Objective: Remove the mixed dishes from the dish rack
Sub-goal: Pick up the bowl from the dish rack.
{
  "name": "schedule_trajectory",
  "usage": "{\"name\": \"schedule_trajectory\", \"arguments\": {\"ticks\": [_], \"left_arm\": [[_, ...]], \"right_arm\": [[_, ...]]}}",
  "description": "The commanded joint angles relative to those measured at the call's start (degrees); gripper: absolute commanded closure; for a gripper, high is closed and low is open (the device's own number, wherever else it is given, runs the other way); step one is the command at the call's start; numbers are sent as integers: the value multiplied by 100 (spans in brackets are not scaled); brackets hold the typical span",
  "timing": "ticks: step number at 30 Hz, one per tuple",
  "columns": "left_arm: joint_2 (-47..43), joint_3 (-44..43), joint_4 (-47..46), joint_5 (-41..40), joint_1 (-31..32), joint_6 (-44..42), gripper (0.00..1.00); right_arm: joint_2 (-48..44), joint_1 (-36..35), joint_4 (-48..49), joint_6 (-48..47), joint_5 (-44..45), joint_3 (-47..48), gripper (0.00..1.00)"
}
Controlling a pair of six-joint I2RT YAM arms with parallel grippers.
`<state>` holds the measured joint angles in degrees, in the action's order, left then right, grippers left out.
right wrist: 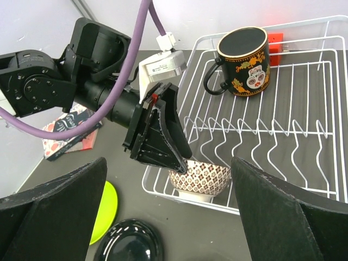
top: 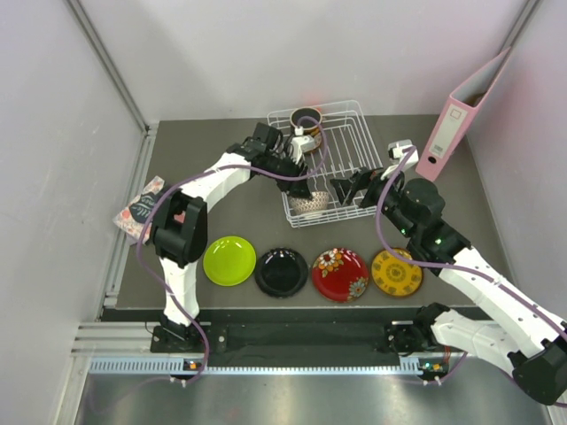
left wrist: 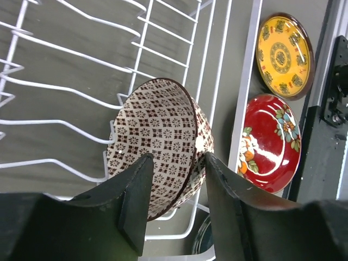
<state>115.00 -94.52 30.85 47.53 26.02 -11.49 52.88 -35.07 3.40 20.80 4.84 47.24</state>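
The white wire dish rack (top: 350, 133) stands at the back middle. It holds the dark mug (top: 306, 124) at its far left corner and the beige lattice bowl (top: 306, 204) at its near left corner. My left gripper (top: 301, 182) is open just above the bowl. In the left wrist view its fingers (left wrist: 136, 201) straddle the rim of the tilted bowl (left wrist: 157, 130) without closing on it. My right gripper (top: 348, 189) is open and empty, over the rack's near edge to the right of the bowl. Lime green (top: 229, 260), black (top: 282, 272), red floral (top: 340, 274) and yellow (top: 396, 272) plates lie in a row on the table.
A pink ring binder (top: 456, 115) stands at the back right, close to the rack. A patterned booklet (top: 140, 208) lies at the table's left edge. Grey walls close in on the left, back and right. The left arm reaches across the rack's left side.
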Motion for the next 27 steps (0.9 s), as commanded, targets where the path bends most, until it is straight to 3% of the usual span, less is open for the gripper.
{"name": "schedule_trajectory", "arguments": {"ticks": [1,7,11,27], "left_arm": [[75,-137,-1,274,43,-108,55],[58,-58,17,362,87,-205,76],[31,-58,79,362,114,-302,100],[-356,-224,-307,415,70,85,100]], "right_arm": [[-41,18,205,3,52,-49,5],[12,18,240,12,43,-57,5],[12,9,240,12,43,-75,5],[-76,26,240,30,70,-136,5]]}}
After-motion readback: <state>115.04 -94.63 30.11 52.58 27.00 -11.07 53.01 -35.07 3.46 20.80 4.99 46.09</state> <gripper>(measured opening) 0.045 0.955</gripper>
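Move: The patterned bowl leans in the rack's near left corner, its rim already between the left hand's half-open fingertips; its middle lies about 4 cm to the right, 1 cm back and 3 cm below. The black mug stands some 15 cm straight ahead at nearly that height. Back on the table, about 9 cm lower, lie the black plate, 20 cm back and 6 left, and the red plate, 20 back and 9 right. From the right hand the bowl is some 8 cm ahead, 5 left, 20 below. The left fingers shut on the bowl's rim, one on the inside and one on the outside, and pinch it. While they close, the hand eases back and to its right by about 1.5 cm each way along the rim, rising about 1 cm with a tilt of only some 5 degrees, then all but stops and keeps its hold. ##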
